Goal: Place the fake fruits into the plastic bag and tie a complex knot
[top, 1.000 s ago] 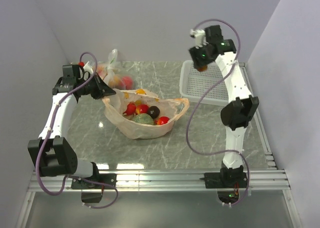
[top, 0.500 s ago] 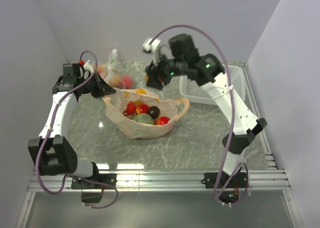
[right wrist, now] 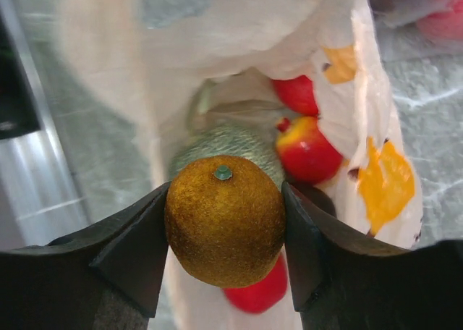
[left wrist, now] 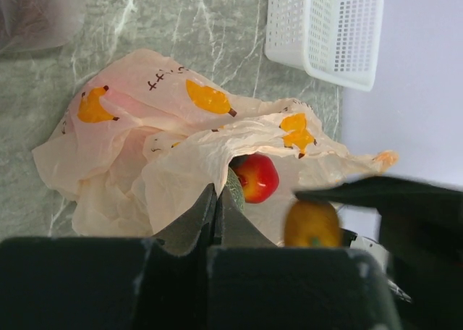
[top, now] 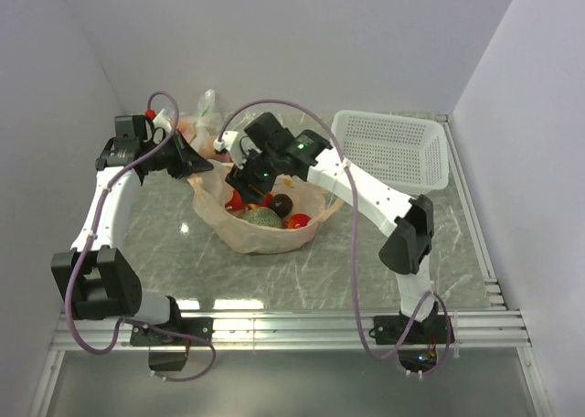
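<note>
The peach-orange plastic bag (top: pixel 265 234) lies open in the middle of the table. My left gripper (top: pixel 201 168) is shut on its left rim (left wrist: pixel 195 163) and holds it up. Inside lie a green netted melon (top: pixel 262 218), a dark maroon fruit (top: pixel 281 204) and red fruits (top: pixel 298 221). My right gripper (top: pixel 245 183) hangs over the bag's mouth, shut on the orange-brown fruit (right wrist: pixel 224 220). Directly below that fruit in the right wrist view are the melon (right wrist: pixel 231 145) and two red fruits (right wrist: pixel 307 153). The held fruit (left wrist: pixel 312 223) also shows in the left wrist view beside a red fruit (left wrist: pixel 257 178).
A white perforated basket (top: pixel 393 147) stands at the back right, near the right wall. A clear bag of mixed fruits (top: pixel 208 135) sits at the back left, just behind my left gripper. A metal rail (top: pixel 292 326) runs along the table's near edge.
My right arm has swung left from above the white basket to over the bag's mouth, carrying the orange-brown fruit. The left arm and the bag have stayed put.
</note>
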You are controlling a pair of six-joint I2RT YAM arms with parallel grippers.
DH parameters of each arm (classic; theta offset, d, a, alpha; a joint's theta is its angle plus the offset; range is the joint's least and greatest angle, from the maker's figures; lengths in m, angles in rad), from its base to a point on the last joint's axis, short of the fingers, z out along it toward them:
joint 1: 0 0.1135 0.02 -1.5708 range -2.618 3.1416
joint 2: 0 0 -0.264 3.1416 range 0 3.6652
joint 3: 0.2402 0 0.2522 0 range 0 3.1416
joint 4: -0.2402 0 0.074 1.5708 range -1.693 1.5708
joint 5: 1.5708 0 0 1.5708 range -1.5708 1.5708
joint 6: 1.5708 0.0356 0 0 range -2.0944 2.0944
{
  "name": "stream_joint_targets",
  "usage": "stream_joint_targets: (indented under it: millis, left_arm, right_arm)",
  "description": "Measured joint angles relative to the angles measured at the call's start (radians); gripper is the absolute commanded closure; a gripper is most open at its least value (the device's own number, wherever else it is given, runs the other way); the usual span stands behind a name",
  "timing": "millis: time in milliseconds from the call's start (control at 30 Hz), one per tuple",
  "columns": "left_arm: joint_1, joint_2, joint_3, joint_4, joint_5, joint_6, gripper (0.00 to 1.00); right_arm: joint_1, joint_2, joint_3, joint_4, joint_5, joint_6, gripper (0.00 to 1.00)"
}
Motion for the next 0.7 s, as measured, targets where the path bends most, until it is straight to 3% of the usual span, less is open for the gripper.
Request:
stream_joint_targets:
  millis: [100, 167, 367, 400, 500, 600, 700]
  left_arm:
    - [0.0, 0.0, 0.0, -0.002, 0.011, 0.005, 0.9]
    - [0.0, 0.0, 0.0, -0.004, 0.016, 0.01, 0.85]
    - [-0.001, 0.0, 0.016, -0.017, 0.031, 0.031, 0.57]
    - [-0.001, 0.0, 0.026, -0.023, 0.032, 0.038, 0.47]
    - [-0.001, 0.0, 0.064, -0.034, 0.038, 0.068, 0.26]
    - [-0.001, -0.008, 0.092, -0.056, 0.037, 0.105, 0.15]
    - [-0.001, -0.047, 0.101, -0.095, 0.012, 0.148, 0.07]
  right_arm:
    - [0.003, 0.021, -0.051, 0.05, 0.056, -0.018, 0.01]
    - [0.006, 0.02, -0.092, 0.068, 0.08, -0.021, 0.0]
    - [0.013, -0.035, -0.114, 0.074, 0.085, 0.008, 0.0]
    - [0.013, -0.072, -0.127, 0.08, 0.082, 0.017, 0.0]
    - [-0.001, -0.272, -0.226, 0.11, 0.067, 0.044, 0.0]
    - [-0.057, -0.488, -0.306, 0.136, 0.042, 0.067, 0.0]
    - [-0.226, -0.706, -0.431, 0.176, -0.009, 0.103, 0.0]
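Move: Just under the right hand, which still pinches the tangerine-like fruit, gapes the plastic bag, its middle about 2 cm ahead, 4 cm to the right and 9 cm down. Inside, some 12 cm below the hand, the green melon lies 1 cm ahead and 2 cm right, the dark fruit 5 cm ahead and 6 cm right, and the red tomato level and 10 cm right. From the left hand, shut on the rim, the bag's middle is about 5 cm back, 14 cm right and 9 cm down. Dipping about 4 cm into the bag mouth, the right hand opens wide and lets go of the tangerine, then climbs out well above where it began and swings some 15 cm right, away from the bag, its fingers tipping up towards level. The left fingers spread too, releasing the pinched rim, and that hand lifts about 4 cm. ##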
